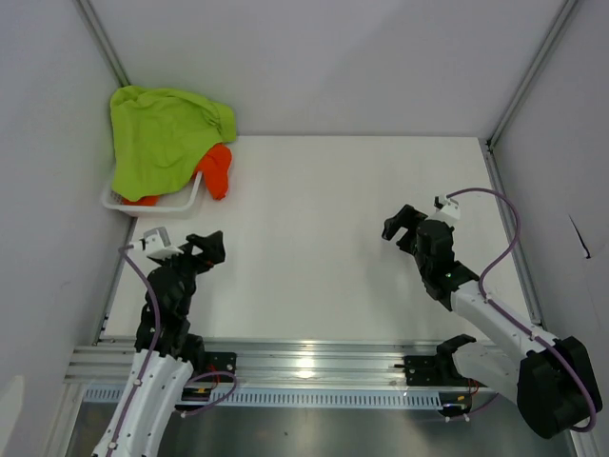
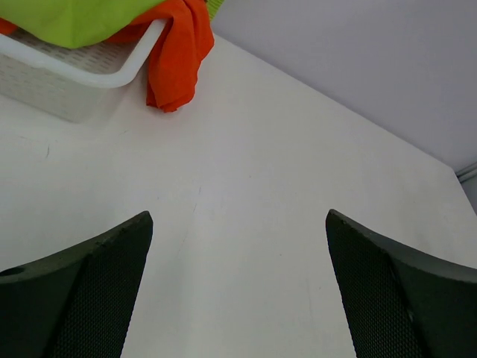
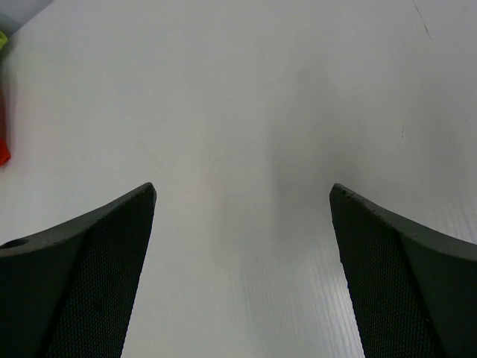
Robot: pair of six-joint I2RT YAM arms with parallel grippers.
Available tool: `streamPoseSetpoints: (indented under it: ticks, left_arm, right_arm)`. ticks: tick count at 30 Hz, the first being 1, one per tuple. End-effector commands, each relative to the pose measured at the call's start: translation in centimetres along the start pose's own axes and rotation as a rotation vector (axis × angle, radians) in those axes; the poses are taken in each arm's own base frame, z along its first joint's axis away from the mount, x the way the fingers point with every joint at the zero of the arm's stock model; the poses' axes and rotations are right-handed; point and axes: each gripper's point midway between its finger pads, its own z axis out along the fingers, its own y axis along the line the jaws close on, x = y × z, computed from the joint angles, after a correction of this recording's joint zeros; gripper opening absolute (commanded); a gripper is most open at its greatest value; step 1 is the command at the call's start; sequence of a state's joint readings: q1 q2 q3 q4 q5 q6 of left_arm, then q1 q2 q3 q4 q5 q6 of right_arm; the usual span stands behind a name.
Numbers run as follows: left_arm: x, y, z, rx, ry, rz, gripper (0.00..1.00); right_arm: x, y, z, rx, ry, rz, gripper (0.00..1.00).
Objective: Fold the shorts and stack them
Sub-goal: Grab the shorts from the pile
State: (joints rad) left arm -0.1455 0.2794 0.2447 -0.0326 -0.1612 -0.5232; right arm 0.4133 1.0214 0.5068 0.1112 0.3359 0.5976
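Observation:
The lime green shorts [image 1: 162, 138] lie bunched over the white mesh basket [image 1: 152, 207] at the far left corner. The orange shorts [image 1: 218, 169] lie under them and hang over the basket's right rim onto the table; both also show in the left wrist view, green [image 2: 74, 19] and orange [image 2: 179, 52]. My left gripper [image 1: 203, 248] is open and empty, a little in front of the basket. My right gripper [image 1: 403, 225] is open and empty over the right middle of the table. A sliver of orange shows at the left edge of the right wrist view [image 3: 3, 142].
The white table [image 1: 324, 238] is bounded by grey walls at the back and both sides. A metal rail [image 1: 304, 362] with the arm bases runs along the near edge. The basket rim [image 2: 89, 63] stands close ahead of the left gripper.

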Motion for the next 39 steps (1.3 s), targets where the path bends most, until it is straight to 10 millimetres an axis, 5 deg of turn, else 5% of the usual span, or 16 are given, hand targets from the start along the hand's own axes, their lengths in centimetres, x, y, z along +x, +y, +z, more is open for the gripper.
streamPoseSetpoints:
  ticks: [1,5,6,8,12,13,15,16,18,21,22,28,36,39]
  left_arm:
    - [0.2,0.1,0.5,-0.015,0.011,-0.037,0.99]
    - [1.8,2.1,1.0,-0.175,0.071,-0.191,0.99]
    - [0.4,2.0,1.1,-0.197,0.045,-0.199,0.99]
    - [0.8,2.5,1.4,-0.247,0.082,-0.198,0.99]
    - [-2.9,0.7,2.9,-0.286,0.081,-0.228,0.99]
    - [-5.9,-0.4,3.3,-0.295,0.036,-0.258,0.99]
    - [-5.8,0.4,4.7,-0.369,0.071,-0.258,0.99]
    - [-9.1,-0.3,5.2,-0.381,0.031,-0.292,0.99]
    - [-8.6,1.3,7.0,-0.471,0.082,-0.303,0.99]
    - [-12.8,2.6,8.8,-0.525,0.049,-0.376,0.99]
    - [-12.2,4.9,9.5,-0.604,0.072,-0.397,0.99]
    - [-14.7,10.2,10.5,-0.738,0.005,-0.449,0.99]
    - [-14.5,13.7,13.2,-0.848,-0.015,-0.480,0.99]
    - [-12.9,15.2,14.3,-0.900,0.020,-0.487,0.99]
  right_arm:
    - [-1.0,0.4,0.0,-0.017,-0.074,0.014,0.99]
    - [-0.9,-0.1,-0.7,-0.032,-0.125,0.021,0.99]
    - [-1.1,-0.1,-0.8,-0.037,-0.134,0.024,0.99]
    - [-1.0,0.0,-0.8,-0.035,-0.132,0.018,1.00]
    - [-0.6,0.0,-0.4,-0.033,-0.112,0.017,0.99]
    - [-0.3,0.0,-0.2,-0.030,-0.104,0.014,1.00]
    - [-0.2,0.2,0.0,-0.033,-0.095,0.014,1.00]
    - [0.0,0.1,0.1,-0.027,-0.087,0.010,0.99]
    - [0.2,-0.1,0.3,-0.014,-0.077,0.008,1.00]
    - [0.4,-0.1,0.5,-0.008,-0.069,0.009,1.00]
    - [0.4,-0.1,0.5,-0.008,-0.069,0.009,0.99]
    - [0.8,0.3,0.7,-0.024,-0.050,0.014,1.00]
    - [1.4,0.5,0.9,-0.032,-0.025,0.019,1.00]
    - [1.4,0.6,0.9,-0.036,-0.024,0.024,0.99]
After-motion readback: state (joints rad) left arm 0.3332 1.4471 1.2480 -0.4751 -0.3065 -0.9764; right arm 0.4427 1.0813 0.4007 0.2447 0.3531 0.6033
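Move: Ahead and to the left of the left hand is the pile: the lime green shorts' middle lies about 28 cm farther out, 23 cm left and 9 cm lower. The white basket under them is centred some 25 cm ahead and 24 cm left, and the orange shorts' leg hangs over its right side, about 22 cm ahead and 12 cm left. From the right hand the green shorts lie roughly 77 cm left and 22 cm ahead. Swinging left and forward towards the green shorts, the left hand first dips about 4 cm, climbs well above its start, then sinks again over the basket's near side, some 19 cm farther left and 13 cm farther out. The wrist turns about 45 degrees counter-clockwise and tips downward, fingers staying wide open and touching nothing. The empty right hand sinks about 4 cm. ##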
